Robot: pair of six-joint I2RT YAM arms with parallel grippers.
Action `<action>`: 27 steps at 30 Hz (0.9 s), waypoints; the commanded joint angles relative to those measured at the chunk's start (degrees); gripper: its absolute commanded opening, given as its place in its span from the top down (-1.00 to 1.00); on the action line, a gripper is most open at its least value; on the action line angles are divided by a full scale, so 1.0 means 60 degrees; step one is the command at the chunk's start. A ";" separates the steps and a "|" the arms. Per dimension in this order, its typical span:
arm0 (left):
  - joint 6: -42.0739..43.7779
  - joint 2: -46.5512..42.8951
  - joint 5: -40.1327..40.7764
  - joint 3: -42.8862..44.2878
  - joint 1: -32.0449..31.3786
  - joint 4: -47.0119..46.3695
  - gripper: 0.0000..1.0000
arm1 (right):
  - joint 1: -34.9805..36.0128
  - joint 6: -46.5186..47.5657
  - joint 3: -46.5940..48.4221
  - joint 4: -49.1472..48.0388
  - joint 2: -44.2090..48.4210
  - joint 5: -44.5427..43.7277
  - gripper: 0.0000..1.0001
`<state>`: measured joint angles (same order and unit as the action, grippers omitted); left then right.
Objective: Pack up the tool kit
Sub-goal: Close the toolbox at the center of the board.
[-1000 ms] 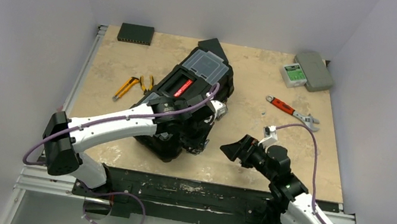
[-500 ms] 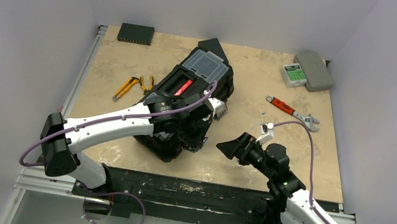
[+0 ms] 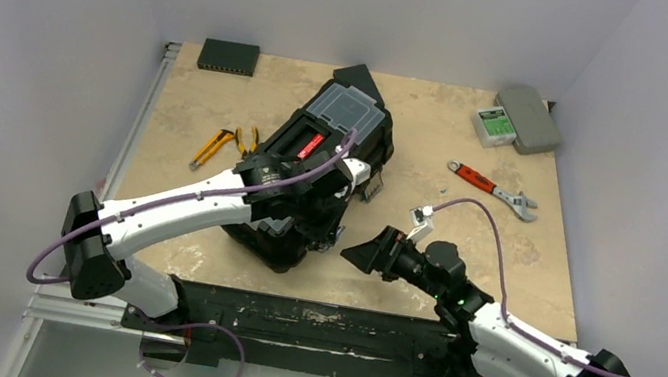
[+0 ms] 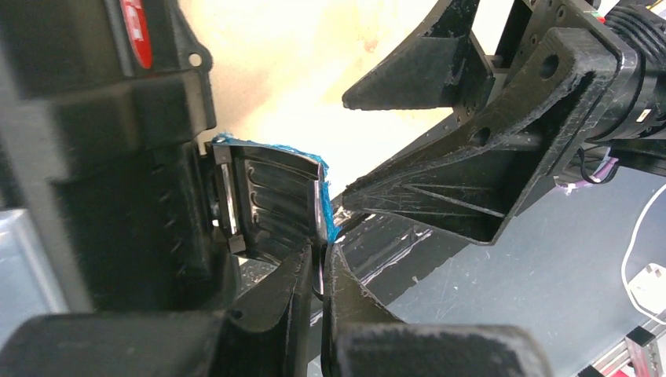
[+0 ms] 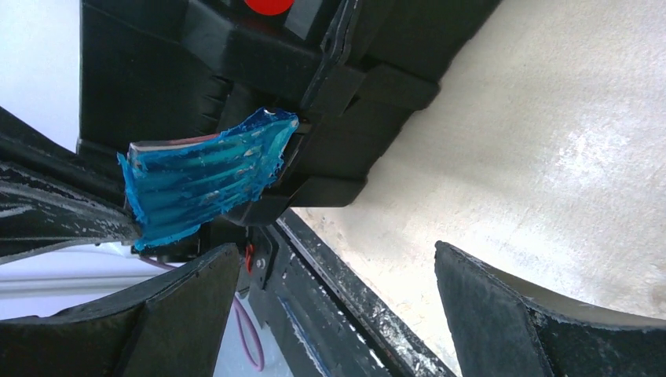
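The black toolbox (image 3: 320, 156) lies at an angle in the middle of the table, its clear-lidded compartment at the far end and a red label on its handle. My left gripper (image 4: 320, 253) is shut on the thin edge of the toolbox's front latch (image 4: 271, 200), a ribbed flap with blue tape on its outer face (image 5: 206, 179). My right gripper (image 3: 357, 253) stands open just right of that latch, its fingers (image 4: 471, 177) apart from it with nothing between them. Yellow-handled pliers (image 3: 213, 146) lie left of the box. A red-handled wrench (image 3: 490, 186) lies to its right.
A flat grey case (image 3: 529, 118) and a small green-and-white box (image 3: 494, 125) sit at the back right. A thin black device (image 3: 228, 55) lies at the back left. The table's black front rail (image 5: 353, 306) runs just below my right fingers.
My right arm has swung left, bringing its open jaws closer to the toolbox's front latch. The left wrist has shifted slightly left, still gripping the latch.
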<state>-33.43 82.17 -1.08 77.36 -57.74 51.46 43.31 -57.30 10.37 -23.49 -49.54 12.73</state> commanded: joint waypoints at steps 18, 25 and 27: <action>0.0243 -0.0640 0.2202 0.0512 0.0394 0.1341 1.00 | 0.1424 -0.0076 0.1611 -0.2239 -0.2547 -0.1419 -0.86; 0.0465 -0.1023 0.2298 0.0621 0.0394 0.1281 0.96 | 0.1511 -0.0295 0.1800 -0.2539 -0.3050 -0.1716 -0.87; 0.0522 -0.1098 0.2322 0.0733 0.0394 0.1313 0.84 | 0.1526 -0.0312 0.1880 -0.2497 -0.3086 -0.1773 -0.87</action>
<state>-32.69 78.50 10.33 78.96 -55.86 58.15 52.12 -58.50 18.72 -35.29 -67.90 4.89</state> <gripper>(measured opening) 0.044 0.932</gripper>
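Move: The left hand already pinches the free upper edge of the near latch, blue on its outer face; the latch's middle lies about 3 cm to its left, 2 cm ahead and 2 cm below. From the open right hand it is some 10 cm left, 2 cm ahead and 3 cm higher. The toolbox's middle is about 17 cm ahead and 5 cm left of the left hand, 5 cm lower; the far latch about 14 cm ahead, 9 cm right and 6 cm lower. Still pinching the near latch by its upper edge, the left hand swings it in against the toolbox's side, going about 5 cm left with some forward and a little up, its fingertips tilting 10 degrees or so towards the box. The right hand, fingers kept wide open, follows some 6 cm to the left and closes in on the latch's outer face. ##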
